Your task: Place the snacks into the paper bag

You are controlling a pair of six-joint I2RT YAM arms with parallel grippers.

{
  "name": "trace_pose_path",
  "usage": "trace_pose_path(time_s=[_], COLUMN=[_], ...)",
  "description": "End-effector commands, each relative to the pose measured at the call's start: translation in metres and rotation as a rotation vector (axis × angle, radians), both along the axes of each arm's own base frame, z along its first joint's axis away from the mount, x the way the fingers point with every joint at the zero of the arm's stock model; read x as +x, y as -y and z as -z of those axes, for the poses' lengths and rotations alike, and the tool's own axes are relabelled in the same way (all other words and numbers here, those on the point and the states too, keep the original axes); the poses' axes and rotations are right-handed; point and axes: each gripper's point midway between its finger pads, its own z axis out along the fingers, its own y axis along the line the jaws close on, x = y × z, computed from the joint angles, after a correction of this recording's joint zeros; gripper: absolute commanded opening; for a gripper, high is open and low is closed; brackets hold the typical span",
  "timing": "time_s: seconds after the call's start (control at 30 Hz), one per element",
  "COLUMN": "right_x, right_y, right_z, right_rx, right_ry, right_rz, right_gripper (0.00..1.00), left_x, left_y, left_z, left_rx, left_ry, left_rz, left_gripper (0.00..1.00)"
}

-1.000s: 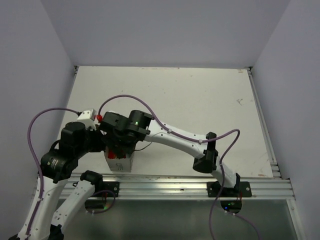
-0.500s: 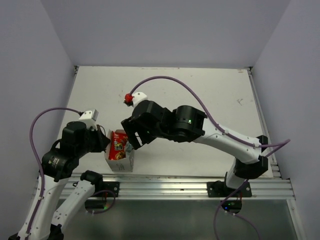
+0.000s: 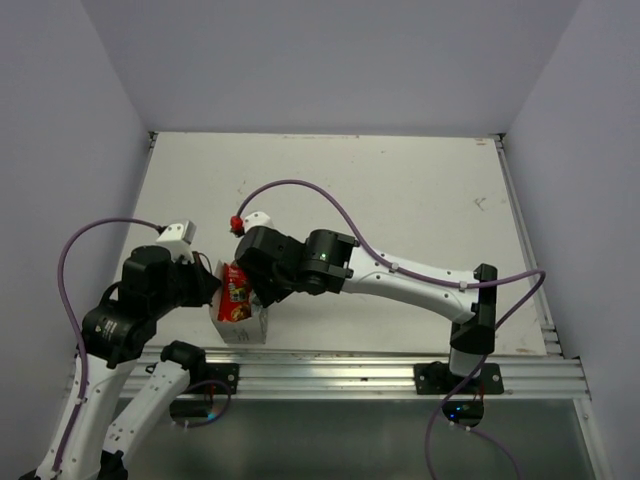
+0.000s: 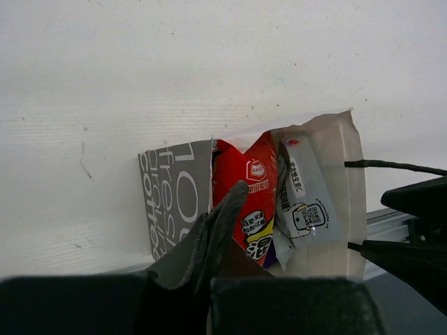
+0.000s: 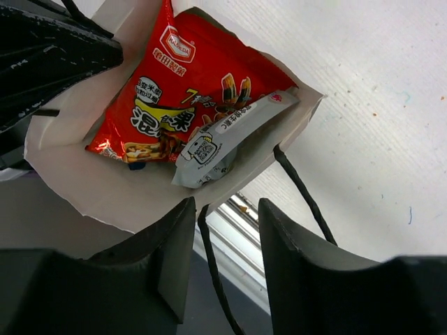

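Observation:
The white paper bag (image 3: pixel 243 326) stands at the table's near edge, mouth open. In the left wrist view its grey printed side (image 4: pixel 174 199) is on the left. The red-orange chip bag (image 4: pixel 255 199) and the silvery light-blue packet (image 4: pixel 304 202) stick out of it, and both also show in the right wrist view (image 5: pixel 181 91) (image 5: pixel 216 143). A sliver of dark blue (image 5: pixel 136 166) peeks from under the chip bag. My left gripper (image 4: pixel 234 199) is shut on the bag's rim. My right gripper (image 5: pixel 223 237) is open and empty just over the bag's edge, with one string handle (image 5: pixel 209 258) between its fingers.
The aluminium rail (image 3: pixel 360 365) runs along the table's near edge right in front of the bag. The other end of the same dark string handle (image 5: pixel 304 195) runs beside my right fingers. White walls close in the table on three sides.
My right gripper lifted off the bag and away, then came back down to the bag's edge, open. The red-orange chip bag now shows in the bag. My left arm has stayed put.

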Motion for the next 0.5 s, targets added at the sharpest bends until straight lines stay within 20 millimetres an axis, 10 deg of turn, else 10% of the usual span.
trace_pose_path(time_s=[0.0,0.17,0.47], right_x=[0.004,0.002,0.017], right_y=[-0.012,-0.013,0.026], right_z=[0.007,0.023,-0.011], right_rx=[0.023,-0.005,-0.033], right_ry=[0.010,-0.016,0.086], right_rz=[0.012,0.012,0.111], right_gripper=[0.43,0.00,0.00], left_x=[-0.001,-0.002,0.013], left_y=[0.009,0.010,0.017], left_z=[-0.007,-0.012,-0.051], left_rx=[-0.043,-0.059,-0.137], left_ry=[0.030,0.049,0.179], left_rz=[0.038,0.036,0.018], left_gripper=[0.00,0.00,0.00])
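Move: The middle of the paper bag's right rim, between the ends of its cord handle, lies just under the right hand's open fingers: about 2 cm below, 1 cm to the left and 1 cm farther out. Inside the bag the silver packet stands some 4 cm left of that hand, 1 cm out and 4 cm lower; the red packet is about 7 cm left, level fore and aft, also 4 cm lower. From the left hand the right rim is some 10 cm to the right, at its own height and depth. Down about 2 cm and slightly left goes the right hand onto the bag's right rim, its half-open fingers closing fully around the thin paper between the handle ends; it then eases back to the right by under 1 cm, still shut. The left fingers stay shut on the left rim. ##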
